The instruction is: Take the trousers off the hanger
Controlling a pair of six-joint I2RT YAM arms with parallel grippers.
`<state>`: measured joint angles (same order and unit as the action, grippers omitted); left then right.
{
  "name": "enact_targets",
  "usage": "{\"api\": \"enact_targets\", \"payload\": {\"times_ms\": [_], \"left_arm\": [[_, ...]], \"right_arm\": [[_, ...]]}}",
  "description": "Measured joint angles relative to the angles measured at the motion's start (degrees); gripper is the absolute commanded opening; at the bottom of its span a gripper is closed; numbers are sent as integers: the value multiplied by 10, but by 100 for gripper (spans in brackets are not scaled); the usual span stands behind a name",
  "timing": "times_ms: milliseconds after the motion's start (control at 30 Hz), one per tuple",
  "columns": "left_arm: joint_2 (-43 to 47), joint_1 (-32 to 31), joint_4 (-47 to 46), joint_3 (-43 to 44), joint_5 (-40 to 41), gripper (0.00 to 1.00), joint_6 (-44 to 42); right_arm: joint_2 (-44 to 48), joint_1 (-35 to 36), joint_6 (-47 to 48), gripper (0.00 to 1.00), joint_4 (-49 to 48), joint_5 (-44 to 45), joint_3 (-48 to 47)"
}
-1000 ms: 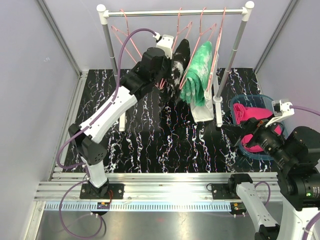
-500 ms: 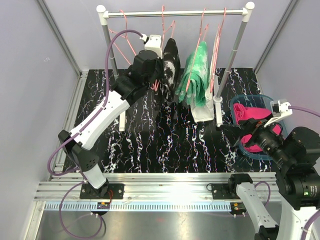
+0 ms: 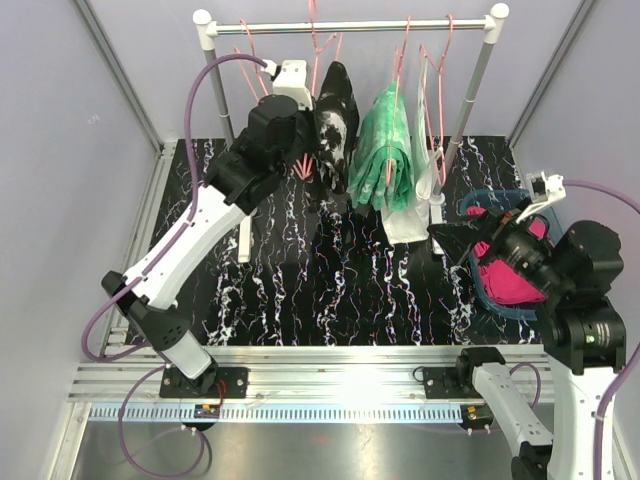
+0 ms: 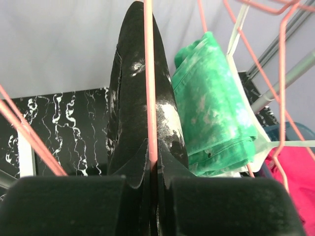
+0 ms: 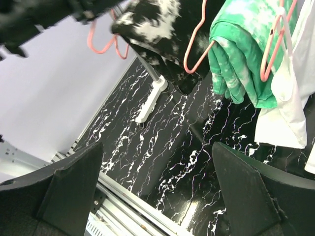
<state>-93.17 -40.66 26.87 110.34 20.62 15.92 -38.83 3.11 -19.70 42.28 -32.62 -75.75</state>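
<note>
The black-and-white marbled trousers hang folded over a pink hanger, which is tilted up near the rail. My left gripper is shut on that hanger's wire, just beside the cloth. The green-and-white tie-dye trousers hang on a neighbouring pink hanger. Magenta trousers lie in a teal bin. My right gripper stands open and empty over the table, right of the rack.
The white rack has posts at the left and right. A white cloth hangs under the green pair. Spare pink hangers dangle on the rail. Grey walls close in on both sides.
My left arm has lifted the hanger with the black marbled trousers up and to the left. My right gripper has moved left from over the bin toward the rack, still open.
</note>
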Motion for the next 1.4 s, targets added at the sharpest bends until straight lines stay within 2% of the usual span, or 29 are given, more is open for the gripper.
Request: {"api": "enact_targets", "payload": {"times_ms": [267, 367, 467, 600, 700, 867, 967, 1200, 1400], "left_arm": [[47, -1, -8, -6, -12, 0, 13], [72, -1, -4, -28, -16, 0, 38], [103, -3, 15, -56, -23, 0, 72], [145, -19, 55, -86, -19, 0, 118], [172, -40, 93, -93, -11, 0, 148], [199, -66, 136, -92, 3, 0, 190], [206, -73, 144, -92, 10, 0, 209], [225, -91, 148, -92, 20, 0, 260], [229, -106, 146, -92, 18, 0, 279]], "right_arm": [[-52, 2, 22, 99, -7, 0, -10], [-77, 23, 47, 99, -3, 1, -33], [-118, 76, 79, 100, 6, 20, -74], [-178, 185, 134, 100, 13, 83, -125], [-200, 241, 167, 99, 6, 119, -129], [-181, 335, 203, 99, -69, 175, -61], [-179, 414, 220, 99, -114, 227, -31], [-194, 601, 278, 100, -315, 448, 82], [-261, 637, 342, 98, -453, 586, 107]]}}
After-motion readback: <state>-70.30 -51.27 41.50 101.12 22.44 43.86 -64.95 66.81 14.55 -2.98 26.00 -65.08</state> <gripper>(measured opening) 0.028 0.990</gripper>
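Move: The left hand already grips the near side of the black trousers' pink hanger; the trousers hang about 6 cm ahead of it, 5 cm to its right and 7 cm below. The rail crosses about 10 cm ahead and 14 cm above, straight in front, and the green trousers are 16 cm to the right, 5 cm ahead, 10 cm down. From the open right hand the black trousers lie some 22 cm ahead, 21 cm left, 4 cm lower. Keeping its pinch on the hanger, the left hand lifts about 4 cm, then draws it roughly 15 cm back from the rail, its left side dipping some 25 degrees. The right hand, fingers wide open, edges forward, sweeps about 20 cm left past the green trousers, then forward again to the black ones, fingertips tilting up. ##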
